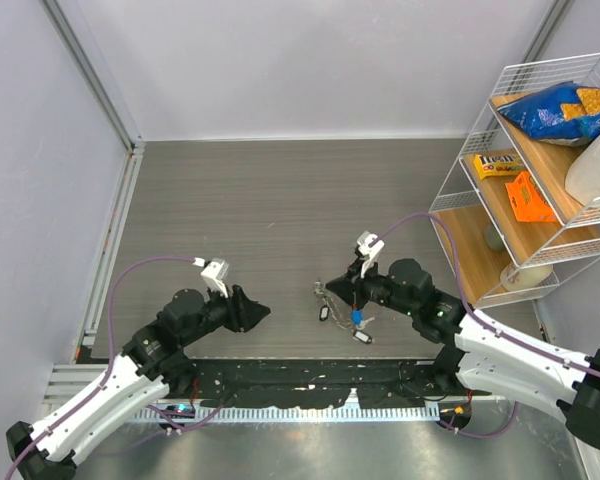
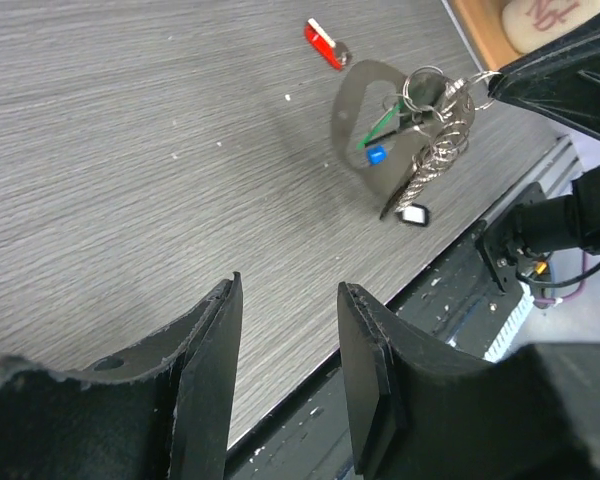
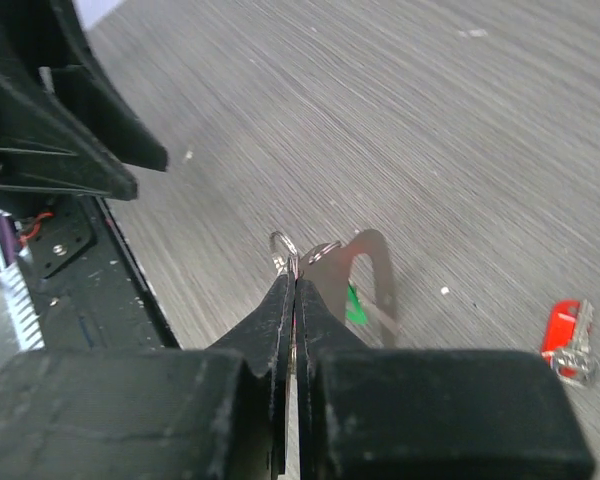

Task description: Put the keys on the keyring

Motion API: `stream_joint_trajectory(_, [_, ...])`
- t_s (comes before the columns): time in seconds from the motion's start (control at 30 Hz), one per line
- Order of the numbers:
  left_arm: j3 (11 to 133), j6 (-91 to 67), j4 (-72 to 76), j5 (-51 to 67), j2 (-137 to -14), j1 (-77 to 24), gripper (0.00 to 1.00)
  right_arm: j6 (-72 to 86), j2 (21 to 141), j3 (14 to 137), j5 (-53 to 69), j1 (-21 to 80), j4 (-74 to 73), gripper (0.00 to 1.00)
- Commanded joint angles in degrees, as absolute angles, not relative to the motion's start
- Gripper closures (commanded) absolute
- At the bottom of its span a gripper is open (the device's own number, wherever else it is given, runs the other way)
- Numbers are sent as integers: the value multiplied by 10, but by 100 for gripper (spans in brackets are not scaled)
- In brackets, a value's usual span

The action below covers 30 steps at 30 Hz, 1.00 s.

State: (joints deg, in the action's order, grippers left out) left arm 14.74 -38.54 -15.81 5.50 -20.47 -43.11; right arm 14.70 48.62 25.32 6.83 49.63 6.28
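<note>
My right gripper (image 3: 295, 280) is shut on the keyring (image 3: 283, 250), a thin wire ring poking out past its fingertips. In the left wrist view the keyring (image 2: 435, 120) hangs just above the table as a tangle of rings and beaded chain. A green key (image 2: 380, 128), a blue key (image 2: 376, 155) and a white tag (image 2: 412, 214) dangle from it. A red key (image 2: 327, 45) lies loose on the table beyond it, also visible in the right wrist view (image 3: 565, 335). My left gripper (image 2: 288, 290) is open and empty, a short way left of the bunch (image 1: 356, 318).
A wire rack (image 1: 450, 200) with wooden shelves stands at the right, holding a blue snack bag (image 1: 555, 110), a yellow candy pack (image 1: 498, 165) and an orange item (image 1: 530, 198). A black rail runs along the table's near edge.
</note>
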Motion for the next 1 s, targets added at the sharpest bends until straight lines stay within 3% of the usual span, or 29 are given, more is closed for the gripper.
stream_joint_trajectory(0.0, [155, -386, -105, 89, -180, -432, 51, 117, 446, 265, 142, 495, 118, 94])
stream_joint_trajectory(0.5, [191, -412, 137, 286, -213, -432, 43, 114, 402, 326, 267, 500, 74, 94])
stream_joint_trajectory(0.67, [206, -432, 206, 340, -250, -432, 41, 113, 399, 347, 261, 523, 65, 94])
stream_joint_trajectory(0.8, [217, -433, 225, 358, -272, -432, 33, 103, 402, 361, 241, 552, 53, 94])
stream_joint_trajectory(0.97, [228, -433, 243, 369, -297, -433, 32, 103, 411, 374, 225, 579, 56, 94])
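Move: The keyring hangs from the right hand's shut fingers, its middle about 6 cm below them and 2 cm back. From the left hand the keyring is roughly 14 cm to the right, 2 cm ahead and 2 cm lower. Out from the right hand, the small red trinket lies on the table about 6 cm ahead and 15 cm down. The left fingertips wait some 14 cm left of the right hand, 4 cm back and 3 cm lower. Left rises about 15 cm and right, opening wider; right, still pinching the keyring, lifts about 10 cm and back. ##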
